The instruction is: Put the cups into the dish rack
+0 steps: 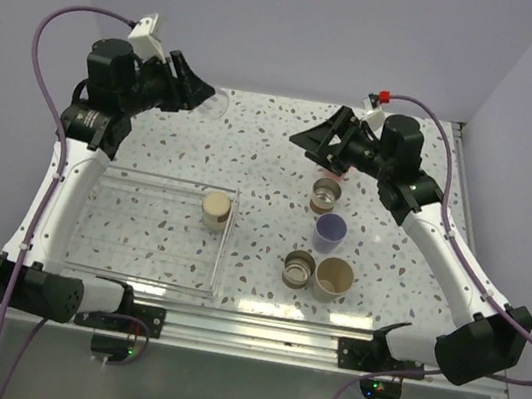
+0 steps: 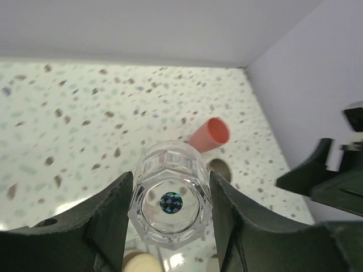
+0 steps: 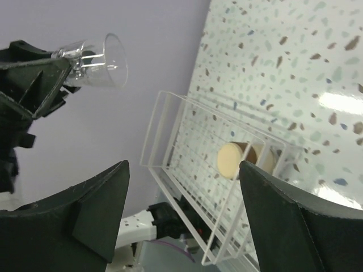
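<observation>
My left gripper (image 1: 200, 94) is shut on a clear cup (image 1: 216, 103) and holds it in the air above the table's back left; in the left wrist view the clear cup (image 2: 170, 195) sits between both fingers. The dish rack (image 1: 103, 235) of white wire lies at front left with one cream cup (image 1: 216, 210) standing in its right end. My right gripper (image 1: 308, 135) is open and empty, raised at back centre. A coral cup (image 2: 209, 135) stands upright. Two metallic cups (image 1: 327, 194) (image 1: 299, 269), a lavender cup (image 1: 329, 232) and a beige cup (image 1: 332, 278) stand right of the rack.
The right wrist view shows the rack's wire grid and rim (image 3: 150, 133), the cream cup (image 3: 237, 159) and the clear cup (image 3: 108, 61) held high. Purple walls close the back and sides. A metal rail (image 1: 259, 310) runs along the front edge.
</observation>
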Controlling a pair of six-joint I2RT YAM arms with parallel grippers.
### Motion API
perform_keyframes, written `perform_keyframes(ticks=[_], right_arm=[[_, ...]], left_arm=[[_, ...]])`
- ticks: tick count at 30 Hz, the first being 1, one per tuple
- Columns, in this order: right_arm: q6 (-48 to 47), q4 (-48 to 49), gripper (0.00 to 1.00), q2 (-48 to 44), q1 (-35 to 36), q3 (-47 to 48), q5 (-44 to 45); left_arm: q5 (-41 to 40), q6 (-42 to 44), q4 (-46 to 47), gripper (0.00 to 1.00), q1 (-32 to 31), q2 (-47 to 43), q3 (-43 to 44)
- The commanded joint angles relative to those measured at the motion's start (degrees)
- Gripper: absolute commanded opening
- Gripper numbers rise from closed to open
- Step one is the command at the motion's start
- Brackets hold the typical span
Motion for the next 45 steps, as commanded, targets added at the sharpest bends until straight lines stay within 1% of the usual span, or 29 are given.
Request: perform_keyframes(ticks=[1,2,4,7,12,15,16,19,21,23,24,27,29,35,43,44,45], right_arm=[[-7.94,-11.19,0.82,-2.88,0.09,1.54,3.92],[-8.83,-12.44,0.82,-3.41,0.0,1.45,4.8],[-10.76,-15.34,0.82,-4.55,0.09,0.66,6.38],[-12.09,-16.76,0.82,-6.04,0.09,-1.09,6.83],[-13.32,-18.43,0.82,-7.54,0.18,-2.85,7.09],[-13.85,-19.22,0.82,-8.07,0.09,-3.47,7.18],[-14.03,-19.4,0.82,-8.16,0.09,-3.65,7.0],[-14.2,-19.4,0.82,-8.33,0.27,-3.82,6.83],[-14.46,-19.4,0.82,-8.33,0.53,-3.91,6.91],[-14.82,-19.4,0.82,-8.33,0.97,-3.91,6.92],[-14.9,-19.31,0.82,-8.42,1.06,-4.09,6.74],[-15.34,-18.78,0.82,-8.68,1.67,-4.09,6.21],[-15.61,-18.69,0.82,-8.95,1.85,-4.17,6.21],[-16.4,-18.96,0.84,-9.21,2.46,-4.26,6.39],[-17.28,-18.87,0.85,-8.95,3.34,-4.0,6.74],[-17.28,-18.78,0.85,-8.86,3.34,-4.0,6.65],[-17.28,-18.52,0.85,-8.86,3.52,-3.91,6.56]], left_arm=[[-13.73,9.77,-17.84,0.0,0.43,1.93,3.13],[-15.34,10.66,-20.9,0.0,0.43,2.11,3.3],[-19.28,12.59,-23.2,0.0,0.43,2.38,2.69],[-22.63,14.17,-25.67,0.0,0.35,1.33,-0.11],[-23.53,13.83,-26.29,0.0,0.17,-1.4,-6.08],[-23.96,12.6,-26.64,0.0,-1.84,-2.63,-9.43],[-26.4,11.99,-26.73,0.0,-3.59,-3.16,-10.31],[-28.44,10.58,-26.29,0.0,-6.06,-4.39,-14.18],[-28.8,9.96,-24.36,0.0,-6.77,-5.09,-17.43],[-27.49,9.17,-22.35,0.0,-6.95,-6.32,-19.89],[-26.87,8.91,-19.12,0.0,-7.04,-6.76,-22.94],[-25.2,7.68,-14.09,0.0,-7.04,-8.26,-28.4],[-26.07,6.62,-12.41,0.0,-7.12,-8.09,-30.87],[-26.51,6.09,-6.71,0.0,-7.21,-7.29,-36.23],[-29.76,5.04,-1.42,0.0,-7.65,-7.47,-39.58],[-30.55,4.87,-1.24,0.01,-7.83,-7.47,-39.85],[-31.17,4.78,-0.98,0.06,-8.0,-7.82,-40.11]])
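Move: The clear cup is already in the left fingers, held high near the rack's far edge; its free place in the dish rack lies about 34 cm below the left hand, 7 cm back and 6 cm to the left. The tan cup already racked stands 6 cm back and 3 cm right of that hand, equally low; the middle of the rack's far rail is level ahead, 9 cm left and 32 cm below. From the empty right hand the free place is some 27 cm left, 3 cm back and 30 cm below. Bring the left gripper down nearly 30 cm, swinging left at first and then back about 8 cm over the far rail, and tip the fingers down as you sink, turning the wrist some 45 degrees in all, so the clear cup, still gripped, comes in on the tan cup's left. Meanwhile ease the open, empty right hand down, back and a little to its right. ##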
